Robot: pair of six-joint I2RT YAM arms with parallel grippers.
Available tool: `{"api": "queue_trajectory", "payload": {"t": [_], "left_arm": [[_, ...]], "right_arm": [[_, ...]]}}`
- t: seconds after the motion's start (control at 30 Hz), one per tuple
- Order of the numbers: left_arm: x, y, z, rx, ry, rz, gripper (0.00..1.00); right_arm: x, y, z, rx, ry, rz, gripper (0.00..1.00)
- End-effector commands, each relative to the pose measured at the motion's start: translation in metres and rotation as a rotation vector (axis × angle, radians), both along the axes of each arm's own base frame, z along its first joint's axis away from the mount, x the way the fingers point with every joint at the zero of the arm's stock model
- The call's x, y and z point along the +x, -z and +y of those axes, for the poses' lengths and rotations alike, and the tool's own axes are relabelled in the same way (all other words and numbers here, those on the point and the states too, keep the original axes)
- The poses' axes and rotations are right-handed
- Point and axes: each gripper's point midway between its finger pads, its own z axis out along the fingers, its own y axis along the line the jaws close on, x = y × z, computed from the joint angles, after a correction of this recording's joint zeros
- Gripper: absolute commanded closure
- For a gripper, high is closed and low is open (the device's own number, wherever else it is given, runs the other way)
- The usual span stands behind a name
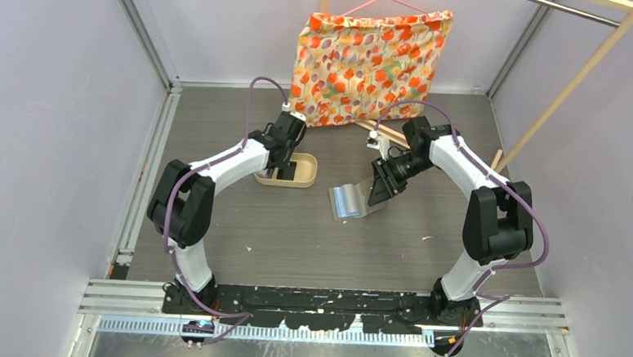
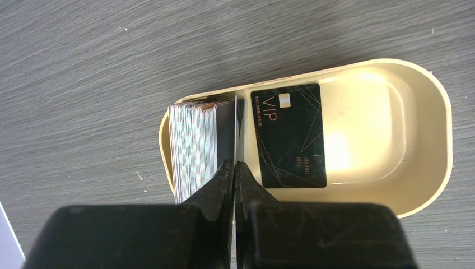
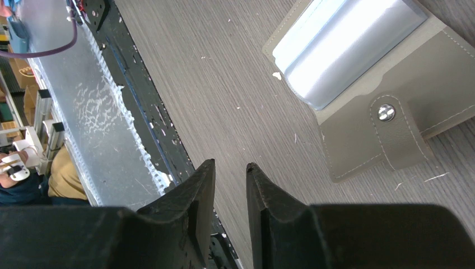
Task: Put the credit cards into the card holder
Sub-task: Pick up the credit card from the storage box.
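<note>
A tan tray (image 2: 425,112) holds a stack of pale credit cards (image 2: 193,148) standing on edge at its left end. A black card marked VIP (image 2: 288,137) lies flat beside the stack. My left gripper (image 2: 234,163) reaches down into the tray (image 1: 301,180) and is shut on one thin card (image 2: 236,120), seen edge-on at the right of the stack. The grey card holder (image 1: 349,201) lies open on the table, its clear pockets (image 3: 341,53) facing up. My right gripper (image 3: 231,163) hovers just right of the holder (image 3: 364,140), open a little, with nothing between its fingers.
A floral cloth (image 1: 373,55) hangs on a pink hanger at the back. A wooden frame (image 1: 576,82) stands at the back right, with a wooden bar (image 1: 385,133) on the table. The black arm rail (image 1: 323,303) runs along the near edge.
</note>
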Motion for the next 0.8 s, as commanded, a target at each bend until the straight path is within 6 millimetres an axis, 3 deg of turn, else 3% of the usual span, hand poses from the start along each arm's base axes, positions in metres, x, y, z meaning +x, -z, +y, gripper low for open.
{"api": "queue_trajectory", "payload": {"t": [0.0,0.33,0.57,0.7,0.73,0.77], "left_arm": [[0.005,-0.018,-0.004,-0.038,-0.005,-0.026,1.00],[-0.001,-0.029,-0.014,-0.117,0.015,-0.025,1.00],[-0.013,-0.063,-0.025,-0.255,0.045,-0.090,1.00],[-0.031,-0.082,-0.045,-0.430,0.111,-0.124,1.00],[-0.042,-0.081,-0.054,-0.491,0.152,-0.110,1.00],[-0.048,-0.094,-0.068,-0.578,0.212,-0.121,1.00]], "right_arm": [[0.005,-0.010,0.004,0.028,-0.012,-0.022,0.68],[0.004,-0.010,0.004,0.030,-0.017,-0.024,0.68],[0.002,-0.015,0.003,0.035,-0.028,-0.053,0.68],[0.000,-0.026,0.000,0.042,-0.032,-0.102,0.68],[-0.001,-0.030,-0.001,0.045,-0.028,-0.119,0.68],[-0.002,-0.034,-0.003,0.048,-0.025,-0.137,0.67]]}}
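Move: The card I already pinch in my left hand is bound for the open card holder, some 24 cm to my right, 7 cm nearer my base and about 5 cm lower. The flat black VIP card lies about 5 cm to my right and 2 cm ahead; the upright card stack is some 3 cm to my left and 2 cm ahead. From my right hand the holder is about 9 cm forward, 4 cm left and 8 cm below. Keeping my left fingers shut on the card, I first ease it about 1 cm back and to the right, almost level, away from the upright stack. Then I lift it about 6 cm out of the storage box, quickening while I keep drifting back and right and roll the wrist some 15 degrees, its left side dipping. ##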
